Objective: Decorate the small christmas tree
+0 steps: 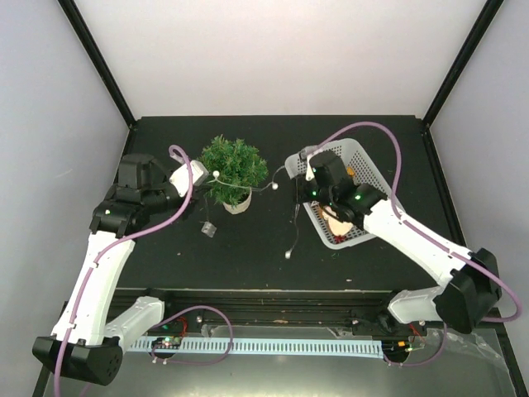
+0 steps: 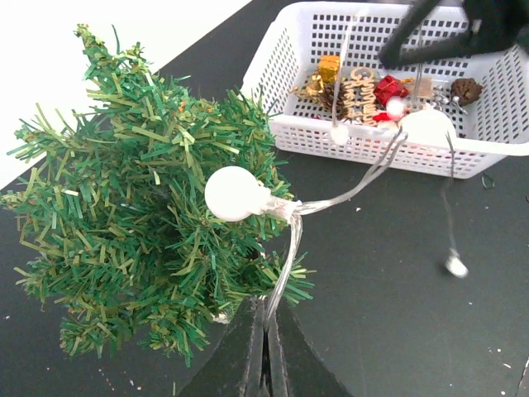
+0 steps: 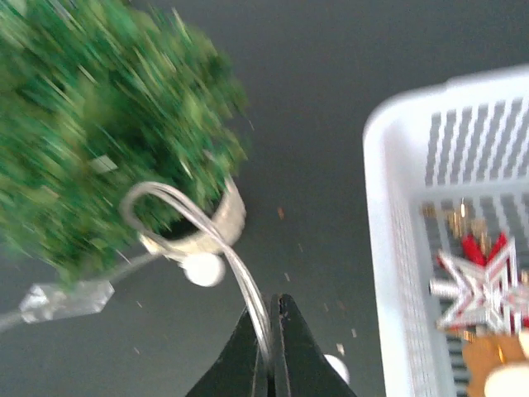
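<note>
The small christmas tree (image 1: 234,168) stands in its white pot (image 1: 237,201) at the table's middle back; it fills the left of the left wrist view (image 2: 140,198) and is blurred in the right wrist view (image 3: 107,124). A clear-wire light string (image 1: 285,217) with white bulbs (image 2: 235,193) stretches across the tree. My left gripper (image 1: 201,172) is at the tree's left side, shut on the wire (image 2: 269,310). To the tree's right, beside the basket, my right gripper (image 1: 307,179) is also shut on the wire (image 3: 271,322). One bulb (image 3: 203,270) hangs by the pot (image 3: 219,227).
A white basket (image 1: 364,163) at the right holds ornaments, among them a silver star (image 3: 483,285), a pinecone (image 2: 466,89) and small red pieces (image 2: 387,88). The string's clear battery box (image 1: 207,229) hangs in the air below my left gripper. White walls enclose the back.
</note>
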`<action>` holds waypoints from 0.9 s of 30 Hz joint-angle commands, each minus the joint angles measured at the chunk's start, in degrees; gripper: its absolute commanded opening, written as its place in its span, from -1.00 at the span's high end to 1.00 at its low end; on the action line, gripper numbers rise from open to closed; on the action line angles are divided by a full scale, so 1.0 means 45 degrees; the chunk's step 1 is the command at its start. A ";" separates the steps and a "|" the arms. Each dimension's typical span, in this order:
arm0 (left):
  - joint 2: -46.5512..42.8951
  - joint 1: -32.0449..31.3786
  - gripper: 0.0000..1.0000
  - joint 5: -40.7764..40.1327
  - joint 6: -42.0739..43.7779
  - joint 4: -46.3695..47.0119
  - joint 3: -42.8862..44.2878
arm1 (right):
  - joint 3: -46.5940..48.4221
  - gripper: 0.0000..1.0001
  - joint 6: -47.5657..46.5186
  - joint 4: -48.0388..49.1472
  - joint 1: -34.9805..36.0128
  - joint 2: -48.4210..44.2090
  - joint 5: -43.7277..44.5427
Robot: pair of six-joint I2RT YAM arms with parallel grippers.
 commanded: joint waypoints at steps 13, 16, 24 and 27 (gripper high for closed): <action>0.1255 0.2254 0.97 0.1163 -0.0586 0.0223 0.1605 | 0.4468 0.98 -0.1275 -0.0738 -0.0003 0.0592 0.0795; 0.1504 0.2534 0.97 0.1440 -0.0697 0.0385 0.1652 | 0.5055 0.98 -0.1329 -0.0770 0.0001 0.0849 0.0916; 0.2435 0.2966 0.97 0.2106 -0.1204 0.1065 0.1691 | 0.7450 0.98 -0.1799 -0.1535 0.0001 0.2178 0.1269; 0.2766 0.3217 0.97 0.2356 -0.1432 0.1337 0.1721 | 0.8327 0.98 -0.2002 -0.1770 -0.0006 0.2722 0.1442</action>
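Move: Both hands already hold the light string, stretched between them at the tree. The tree's middle lies about 13 cm ahead of the left hand, 6 cm to its right and 15 cm below. From the right hand it is roughly 8 cm ahead, 15 cm left and 8 cm lower; the white basket's middle is some 9 cm ahead, 13 cm right and 17 cm below that hand. Right hand lifts its string some 17 cm, tipping up, while left carries its end 6 cm forward and leftward. ##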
